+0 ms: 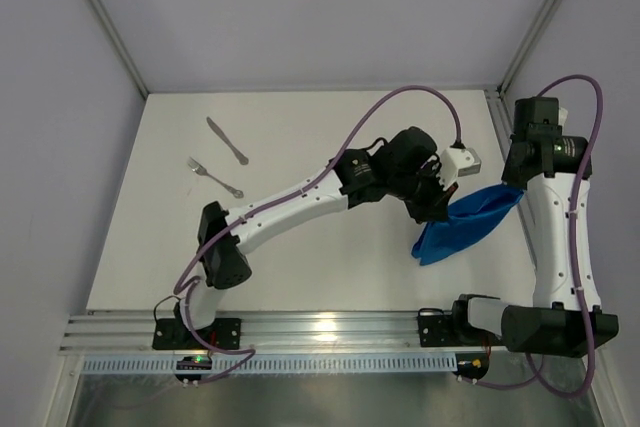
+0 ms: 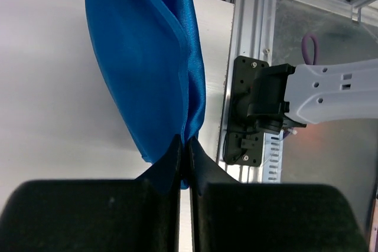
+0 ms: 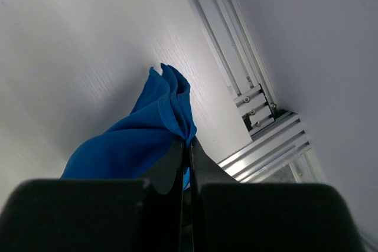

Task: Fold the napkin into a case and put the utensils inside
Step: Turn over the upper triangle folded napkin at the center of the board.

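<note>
The bright blue napkin hangs bunched and lifted at the right of the table, stretched between both grippers. My left gripper is shut on its left edge; the left wrist view shows the cloth pinched between the fingers. My right gripper is shut on its right corner; the right wrist view shows the cloth clamped between the fingers. The silver knife and the silver fork lie on the table at the far left, apart from both grippers.
The white table has a metal rail along its near edge and grey walls on three sides. The right arm's base sits at the near right, below the hanging cloth.
</note>
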`<action>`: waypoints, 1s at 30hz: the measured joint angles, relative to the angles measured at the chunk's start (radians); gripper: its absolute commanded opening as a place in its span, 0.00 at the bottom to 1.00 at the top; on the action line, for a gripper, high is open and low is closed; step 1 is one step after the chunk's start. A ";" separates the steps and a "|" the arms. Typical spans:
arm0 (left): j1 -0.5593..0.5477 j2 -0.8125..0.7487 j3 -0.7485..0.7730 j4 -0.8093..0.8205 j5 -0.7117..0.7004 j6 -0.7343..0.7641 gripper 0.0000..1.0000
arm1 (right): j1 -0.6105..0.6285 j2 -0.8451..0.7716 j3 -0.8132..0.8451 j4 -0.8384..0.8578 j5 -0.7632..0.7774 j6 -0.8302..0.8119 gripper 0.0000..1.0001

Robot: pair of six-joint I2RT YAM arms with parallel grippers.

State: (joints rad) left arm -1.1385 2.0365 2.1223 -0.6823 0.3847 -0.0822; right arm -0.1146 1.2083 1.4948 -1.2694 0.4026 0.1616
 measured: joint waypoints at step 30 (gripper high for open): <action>0.541 0.031 -0.595 0.392 0.088 -0.315 0.00 | 0.428 1.020 0.641 0.145 -0.053 0.190 0.04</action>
State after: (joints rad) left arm -0.5980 2.0674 1.5272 -0.2901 0.4728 -0.3977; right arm 0.3134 2.2280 2.1357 -1.1240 0.3496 0.3511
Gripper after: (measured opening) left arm 0.020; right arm 0.045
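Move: Pinched by a corner in each hand, the napkin hangs over the robot's right part of the board, its middle roughly 9 cm right of the left hand, 2 ahead and 8 below, so about 9 left, 5 back and 8 below the right hand. The laying spot, bare board, is about 20 cm ahead, 2 left and 25 below the left hand; from the right hand, about 14 ahead, 20 left and 25 below. Swinging back from a brief drift to the right, both hands sweep the stretched napkin forward, to the left and down towards the bare board, about 20 cm forward, with the far edge led by the closed fingers and the cloth trailing behind to the right. The left wrist turns counter-clockwise some 35 degrees and tips, the right wrist about half as much; both keep their pinch. ##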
